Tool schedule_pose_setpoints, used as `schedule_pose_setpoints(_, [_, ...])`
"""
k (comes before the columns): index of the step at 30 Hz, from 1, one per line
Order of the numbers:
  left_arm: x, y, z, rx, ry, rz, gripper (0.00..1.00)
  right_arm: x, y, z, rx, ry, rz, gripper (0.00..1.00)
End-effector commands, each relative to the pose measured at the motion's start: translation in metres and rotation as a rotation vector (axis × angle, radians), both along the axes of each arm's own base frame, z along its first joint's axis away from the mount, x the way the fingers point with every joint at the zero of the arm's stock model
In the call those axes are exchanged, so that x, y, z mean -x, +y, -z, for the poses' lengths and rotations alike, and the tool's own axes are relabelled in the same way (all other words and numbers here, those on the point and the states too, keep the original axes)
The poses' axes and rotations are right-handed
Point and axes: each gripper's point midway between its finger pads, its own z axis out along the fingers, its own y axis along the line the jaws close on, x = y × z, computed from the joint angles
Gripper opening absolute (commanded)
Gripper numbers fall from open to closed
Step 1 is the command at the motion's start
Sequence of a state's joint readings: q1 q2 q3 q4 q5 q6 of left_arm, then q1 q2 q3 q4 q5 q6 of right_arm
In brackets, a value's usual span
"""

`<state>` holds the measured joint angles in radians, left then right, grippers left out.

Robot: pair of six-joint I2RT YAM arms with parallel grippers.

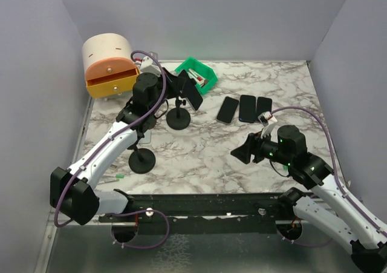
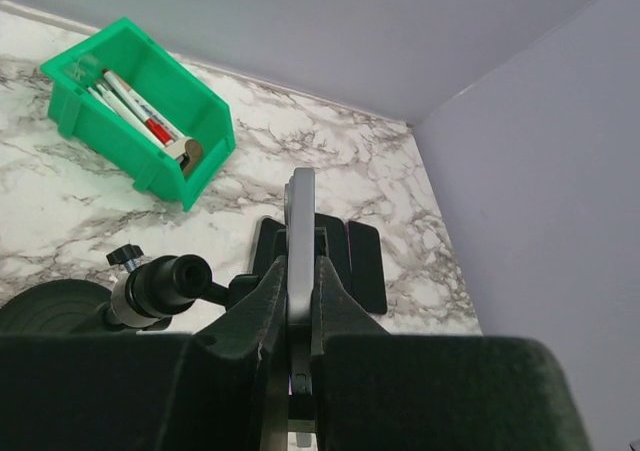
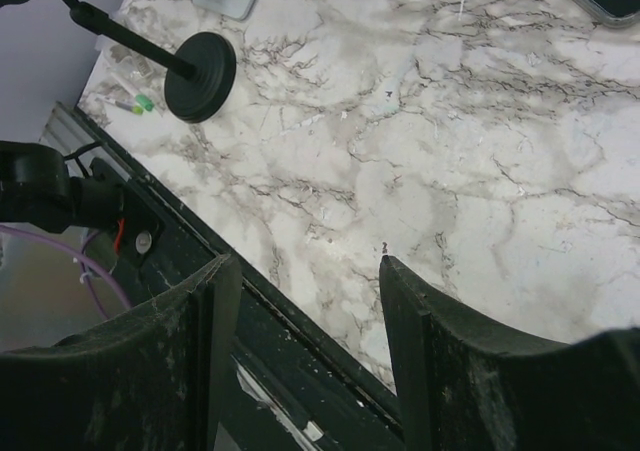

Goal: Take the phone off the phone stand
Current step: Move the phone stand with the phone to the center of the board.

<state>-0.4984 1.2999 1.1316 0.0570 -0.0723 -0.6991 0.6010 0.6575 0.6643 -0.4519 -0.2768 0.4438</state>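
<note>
A dark phone (image 1: 192, 92) is tilted at the top of the black phone stand (image 1: 178, 120) in the middle back of the table. My left gripper (image 1: 176, 84) reaches it from the left and is shut on it. In the left wrist view the phone's grey edge (image 2: 300, 233) runs straight up between the two black fingers (image 2: 262, 306), which press on both its faces. The stand's knob and arm (image 2: 160, 286) show just to the left. My right gripper (image 1: 240, 154) hovers well above the table's near right, open and with nothing in it (image 3: 305, 266).
Three dark phones (image 1: 247, 108) lie flat right of the stand. A green bin (image 1: 198, 74) with pens sits behind it, and an orange drawer unit (image 1: 109, 65) stands at the back left. A second black stand (image 1: 142, 161) and a flat grey phone (image 1: 145, 136) are at the near left.
</note>
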Motion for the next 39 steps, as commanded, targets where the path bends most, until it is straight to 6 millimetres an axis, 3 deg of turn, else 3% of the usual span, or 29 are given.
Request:
schedule_pose_setpoints(1, [0.025, -0.002, -0.053, 0.118, -0.112, 0.069, 0.0, -0.001, -0.009, -0.013, 0.013, -0.035, 0.037, 0.62])
schedule_pose_setpoints(8, [0.055, -0.015, -0.068, 0.209, -0.137, 0.208, 0.0, 0.002, -0.017, -0.042, 0.003, -0.095, 0.058, 0.62])
schedule_pose_setpoints(22, [0.106, -0.033, -0.076, 0.282, -0.249, 0.443, 0.0, 0.017, -0.025, -0.106, -0.077, -0.281, 0.019, 0.67])
schedule_pose_setpoints(28, [0.128, -0.051, -0.066, 0.239, -0.327, 0.537, 0.0, 0.006, -0.032, -0.119, -0.103, -0.286, 0.109, 0.81])
schedule_pose_setpoints(39, [0.155, -0.065, -0.08, 0.277, -0.454, 0.605, 0.0, 0.005, -0.024, -0.123, -0.14, -0.326, 0.08, 0.82])
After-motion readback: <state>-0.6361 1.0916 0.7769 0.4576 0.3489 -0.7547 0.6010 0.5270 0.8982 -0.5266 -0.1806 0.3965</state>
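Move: The left gripper already pinches the phone by its edge, with the stand attached. The bare middle of the board, its goal, lies about 8 cm back, 12 cm right and 26 cm below; the empty black stand is some 12 cm back and 17 cm left, the nearest loose phone 14 cm ahead and 20 cm right. From the right gripper, the held phone is roughly 22 cm ahead, 20 cm left and 8 cm higher. Bring the left gripper back about 13 cm and some 7 cm to the right at level height, keeping its pinch on the phone edge, towards the bare middle of the board, and swing it clockwise about 30 degrees along the way. Meanwhile raise the right gripper nearly straight up, tipping its fingers upward and opening them wider, touching nothing. ##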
